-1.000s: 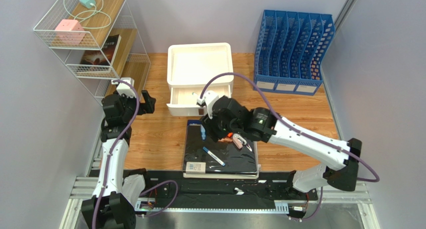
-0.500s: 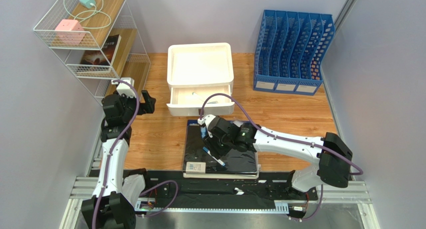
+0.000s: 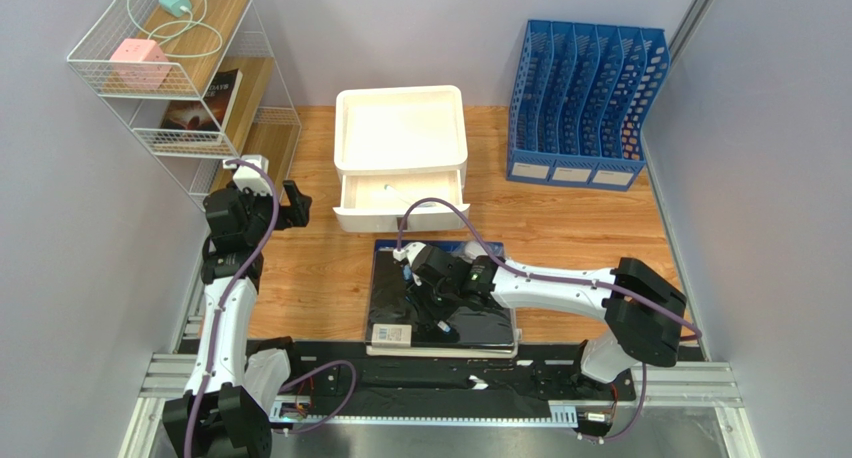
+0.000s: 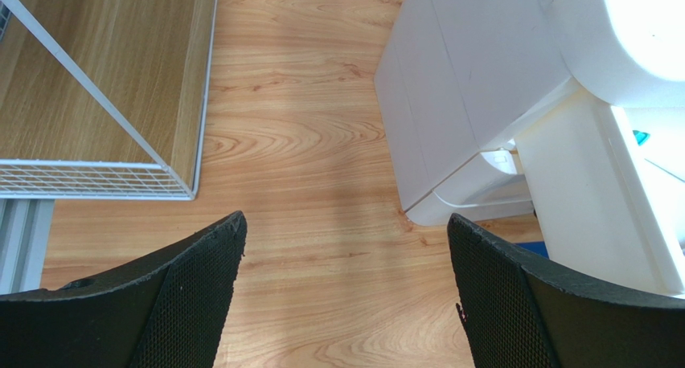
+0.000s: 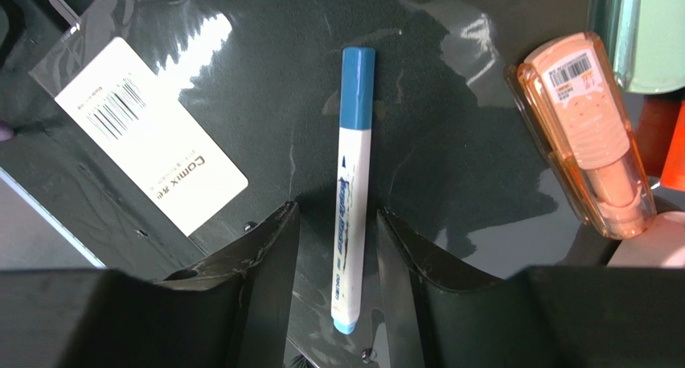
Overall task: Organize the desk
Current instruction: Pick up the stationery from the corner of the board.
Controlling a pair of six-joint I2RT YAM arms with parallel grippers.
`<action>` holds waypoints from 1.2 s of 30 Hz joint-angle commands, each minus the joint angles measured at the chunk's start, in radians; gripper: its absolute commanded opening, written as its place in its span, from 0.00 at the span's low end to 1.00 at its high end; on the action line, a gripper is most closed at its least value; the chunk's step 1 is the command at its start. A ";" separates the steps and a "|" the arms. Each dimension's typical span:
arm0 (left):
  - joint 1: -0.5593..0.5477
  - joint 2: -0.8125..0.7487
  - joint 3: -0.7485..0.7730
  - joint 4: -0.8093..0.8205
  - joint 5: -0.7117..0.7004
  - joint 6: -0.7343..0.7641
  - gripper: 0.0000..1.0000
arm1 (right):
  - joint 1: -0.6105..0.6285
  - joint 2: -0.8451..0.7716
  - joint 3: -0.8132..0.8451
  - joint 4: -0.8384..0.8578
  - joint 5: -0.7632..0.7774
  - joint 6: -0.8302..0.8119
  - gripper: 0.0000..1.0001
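The desk [image 3: 590, 238] is a light wooden top. On it lies a glossy black folder [image 3: 485, 320] with a white barcode label [image 5: 149, 131]. A white marker with a blue cap [image 5: 354, 183] rests on the folder. My right gripper [image 5: 336, 211] is low over the folder and open, one finger on each side of the marker's tail, with a narrow gap on both sides. From above, the right gripper [image 3: 428, 303] covers most of the marker. My left gripper [image 4: 346, 223] hovers open over bare wood by the drawer unit, holding nothing.
An orange correction-tape dispenser [image 5: 583, 135] lies right of the marker. A white drawer unit [image 3: 400, 128] has its upper drawer [image 3: 400, 193] pulled out. A blue file rack [image 3: 585, 103] stands back right, and a white wire shelf [image 3: 180, 68] with a book and chargers back left.
The right arm has come down onto the folder, bringing its fingers around the marker while they narrowed. The left arm has not moved.
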State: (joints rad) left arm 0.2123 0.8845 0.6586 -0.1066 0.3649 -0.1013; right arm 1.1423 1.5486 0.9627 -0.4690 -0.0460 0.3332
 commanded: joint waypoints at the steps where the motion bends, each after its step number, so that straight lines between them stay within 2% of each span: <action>1: 0.009 -0.013 -0.004 0.039 0.011 0.017 0.99 | 0.007 0.010 -0.007 0.079 -0.020 0.020 0.40; 4: 0.009 -0.016 -0.005 0.039 0.011 0.015 0.99 | 0.005 0.011 -0.012 0.078 -0.025 0.021 0.20; 5: 0.009 -0.016 -0.004 0.038 0.009 0.017 0.99 | 0.005 0.013 -0.009 0.073 -0.025 0.023 0.11; 7: 0.010 -0.016 -0.004 0.038 0.012 0.015 0.99 | 0.007 0.010 0.001 0.050 -0.020 0.020 0.01; 12: 0.009 -0.016 -0.005 0.038 0.012 0.015 0.99 | 0.010 -0.018 0.063 -0.020 -0.006 -0.011 0.00; 15: 0.010 -0.018 -0.007 0.038 0.016 0.015 0.99 | 0.020 -0.030 0.142 -0.120 0.043 -0.058 0.00; 18: 0.009 -0.018 -0.004 0.038 0.019 0.014 0.99 | 0.027 -0.059 0.273 -0.198 0.135 -0.164 0.00; 19: 0.010 -0.016 -0.004 0.038 0.016 0.014 0.99 | 0.030 -0.065 0.328 -0.215 0.177 -0.254 0.00; 23: 0.010 -0.024 -0.007 0.033 0.014 0.015 0.99 | 0.028 -0.081 0.485 -0.237 0.326 -0.449 0.00; 29: 0.009 -0.018 -0.005 0.033 0.016 0.015 0.99 | 0.020 -0.003 0.714 -0.243 0.481 -0.733 0.00; 36: 0.009 -0.016 -0.005 0.038 0.012 0.018 0.99 | 0.013 0.079 0.760 -0.240 0.523 -0.986 0.00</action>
State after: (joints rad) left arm 0.2123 0.8787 0.6582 -0.1070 0.3653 -0.0998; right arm 1.1614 1.5749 1.7077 -0.6926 0.4160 -0.4248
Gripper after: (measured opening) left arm 0.989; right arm 0.031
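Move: The marker lies on the board between the right hand's open fingers, cap end to the far left, its middle about 1 cm ahead and 2 cm left of that hand, at its height. The coral stationery lies some 9 cm ahead and 2 cm right, the barcode label 3 cm back and 9 cm left, and the open drawer about 22 cm ahead, 6 cm left and 10 cm up. From the left hand the marker is roughly 20 cm back, 30 cm right and 15 cm below. The marker is pinched by its barrel, towards the end away from the cap, as the half-open right fingers shut on it almost in place. The right hand then carries it off the board, up about 26 cm and forward some 13 cm towards the open drawer, drifting slightly left, while the wrist tips the fingers up and forward by about 50 degrees. ##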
